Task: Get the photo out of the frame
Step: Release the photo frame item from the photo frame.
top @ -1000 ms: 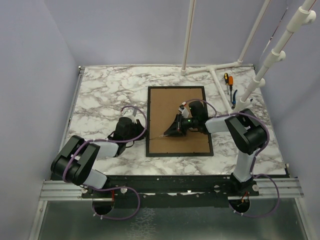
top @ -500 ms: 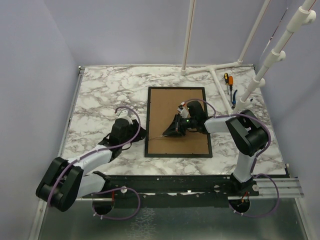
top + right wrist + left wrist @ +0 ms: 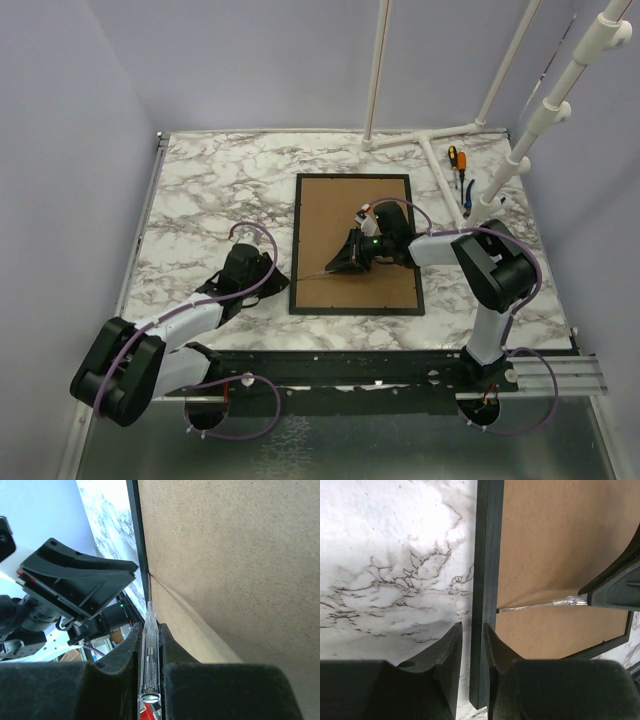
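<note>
The frame (image 3: 355, 200) lies face down in the middle of the table, its brown back up inside a thin black border (image 3: 485, 555). The photo is hidden under the backing. My right gripper (image 3: 345, 262) is over the brown back (image 3: 225, 555), shut on a clear-handled screwdriver (image 3: 150, 655). Its metal tip (image 3: 530, 606) touches the inner side of the left border. My left gripper (image 3: 272, 275) lies low at the frame's near left corner. Its jaws (image 3: 472, 625) straddle the border, with a sliver of marble showing between the left finger (image 3: 451, 645) and the border.
White pipes (image 3: 440, 150) lie and stand at the back right. Beside them are an orange-handled screwdriver (image 3: 453, 158) and a blue-handled tool (image 3: 468, 195). Lilac walls close in the marble table (image 3: 210, 190) on three sides.
My left arm drew back a little and came in low along the frame's left border, its jaws widening and then narrowing round it. The right gripper and screwdriver have hardly moved.
</note>
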Controlling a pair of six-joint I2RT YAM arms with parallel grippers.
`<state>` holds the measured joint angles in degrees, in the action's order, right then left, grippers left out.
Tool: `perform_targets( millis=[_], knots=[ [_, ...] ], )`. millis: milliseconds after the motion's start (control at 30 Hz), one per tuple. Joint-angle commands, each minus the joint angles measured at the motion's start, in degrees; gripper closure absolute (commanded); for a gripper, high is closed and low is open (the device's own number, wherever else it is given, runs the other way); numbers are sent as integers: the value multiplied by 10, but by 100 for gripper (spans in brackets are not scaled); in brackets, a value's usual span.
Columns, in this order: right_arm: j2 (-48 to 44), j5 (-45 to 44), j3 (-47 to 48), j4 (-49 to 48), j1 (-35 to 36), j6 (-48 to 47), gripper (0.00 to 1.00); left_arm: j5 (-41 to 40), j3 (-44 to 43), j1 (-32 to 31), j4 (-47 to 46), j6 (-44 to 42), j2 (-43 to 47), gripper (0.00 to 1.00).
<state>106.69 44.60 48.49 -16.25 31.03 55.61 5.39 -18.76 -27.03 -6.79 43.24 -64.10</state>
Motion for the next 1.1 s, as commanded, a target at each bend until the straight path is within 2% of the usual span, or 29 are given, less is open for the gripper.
perform_targets(
  millis=[0,200,533,1067],
  knots=[
    [-4,-31,4,41,8,-11,99,48,14,-1,-39,13,-34,78],
    [-4,-31,3,41,8,-9,100,63,25,-1,-72,19,-56,82],
    [-27,-52,16,97,8,-15,99,87,40,-12,-119,40,-74,100],
    [-75,-135,102,301,39,-27,99,42,28,-94,-174,86,-125,100]
  ],
)
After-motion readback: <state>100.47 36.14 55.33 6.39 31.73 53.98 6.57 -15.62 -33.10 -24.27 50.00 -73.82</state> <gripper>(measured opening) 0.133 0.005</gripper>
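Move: The left rail of the photo frame runs some 2 cm to the right of my slightly open left fingers and 2 cm below them. The screwdriver tip sits at its inner edge, about 3 cm right, 2 cm ahead and 2 cm below. The frame's near left corner is roughly 9 cm back and 1 cm right. From my right hand, which holds the screwdriver, that rail is about 15 cm left, 3 cm back and 5 cm below. I sink my left hand about 1 cm, then shut its fingers while going about 4 cm to the right, closing on nothing and pushing the outer edge of the left rail with the tips. My right hand keeps the screwdriver pinched with its tip at the rail's inner edge. Partway through, it starts rising about 2 cm and backing slightly to the right, dipping the shaft some 10 degrees steeper. ##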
